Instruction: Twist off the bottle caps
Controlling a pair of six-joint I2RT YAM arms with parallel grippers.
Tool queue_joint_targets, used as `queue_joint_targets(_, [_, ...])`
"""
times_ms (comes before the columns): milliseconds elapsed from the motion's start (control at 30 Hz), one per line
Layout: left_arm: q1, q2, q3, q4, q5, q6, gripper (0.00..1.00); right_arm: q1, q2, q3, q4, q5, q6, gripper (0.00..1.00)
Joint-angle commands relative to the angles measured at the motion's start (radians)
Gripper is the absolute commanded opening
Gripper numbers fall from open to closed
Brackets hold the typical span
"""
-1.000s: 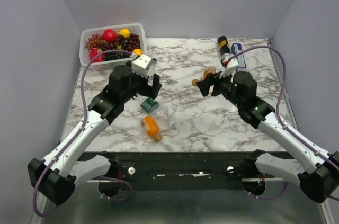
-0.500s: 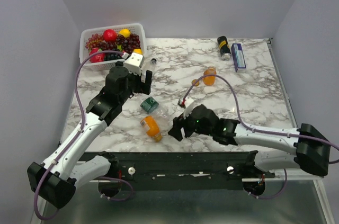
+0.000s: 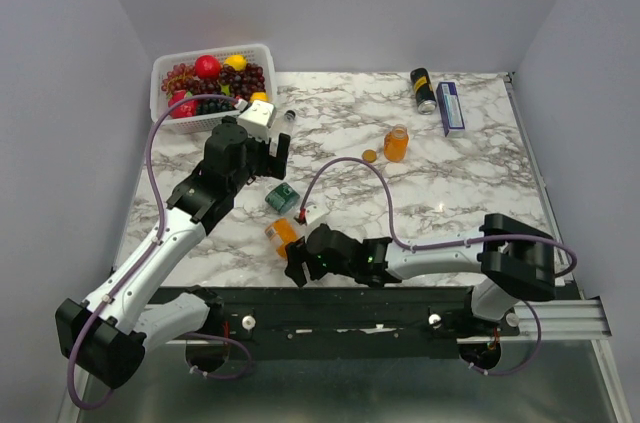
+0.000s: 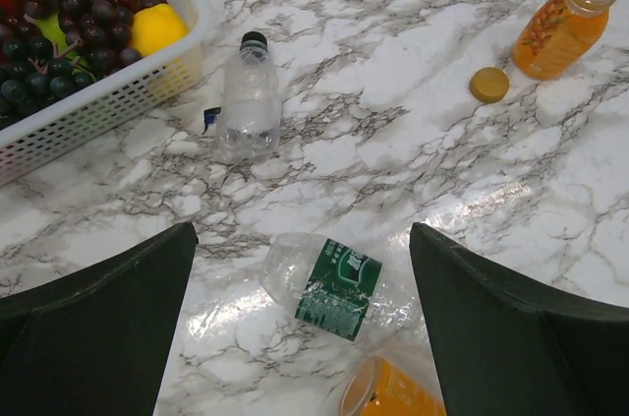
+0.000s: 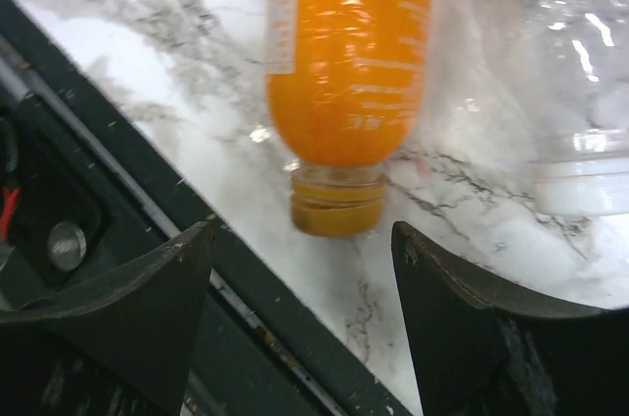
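An orange juice bottle (image 5: 349,42) lies near the table's front edge, its orange cap (image 5: 337,209) pointing at my right gripper (image 5: 303,231). That gripper is open, and the cap sits just ahead of its fingertips, untouched. My left gripper (image 4: 303,234) hangs open above a clear bottle with a green label (image 4: 329,283) lying on its side. Another clear bottle (image 4: 248,101) with a black cap (image 4: 255,40) lies beside the basket. A second juice bottle (image 3: 397,143) stands upright and uncapped, its loose orange cap (image 3: 370,155) beside it.
A white basket (image 3: 165,78) of fruit stands at the back left. A black can (image 3: 422,89) and a blue box (image 3: 449,106) lie at the back right. The black front rail (image 5: 147,239) runs right beside the right gripper.
My right arm swung from beside the upright juice bottle at the back right down to the front edge, at the lying juice bottle's cap. The left gripper stayed near its place.
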State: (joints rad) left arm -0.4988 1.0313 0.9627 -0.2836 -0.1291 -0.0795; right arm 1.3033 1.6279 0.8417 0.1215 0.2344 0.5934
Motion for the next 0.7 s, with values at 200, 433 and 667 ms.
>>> queue_joint_targets(200, [0.002, -0.039, 0.008, -0.005, -0.001, -0.016, 0.99, 0.007, 0.163, 0.114, -0.031, 0.143, 0.014, 0.8])
queue_joint_targets(433, [0.002, -0.031, 0.018, -0.014, 0.008, -0.016, 0.99, 0.007, 0.234, 0.165, -0.083, 0.167, 0.014, 0.68])
queue_joint_targets(667, [0.002, -0.037, 0.021, -0.003, 0.063, -0.039, 0.99, 0.008, 0.105, 0.067, -0.079, 0.076, -0.035, 0.3])
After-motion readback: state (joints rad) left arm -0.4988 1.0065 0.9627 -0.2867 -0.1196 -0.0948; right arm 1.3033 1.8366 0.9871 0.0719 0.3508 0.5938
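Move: The lying orange bottle's cap is about 4 cm below the right hand, some 3 cm ahead and 2 cm to its left; the bottle's body runs on outward, its middle roughly 7 cm ahead and 5 cm left. The green-labelled clear bottle lies about 13 cm ahead and 2 cm left, its white cap 9 cm ahead and 4 cm right. From the left hand, the orange bottle's cap is about 16 cm back, 7 cm right and 23 cm below. Down about 4 cm, drifting forward some 2.5 cm and then a little left, the right hand sinks onto the neck end of the lying orange bottle, turning only slightly. Near the bottom it slows and its open fingers close to roughly half, pinching the bottle at the neck and cap from both sides. ##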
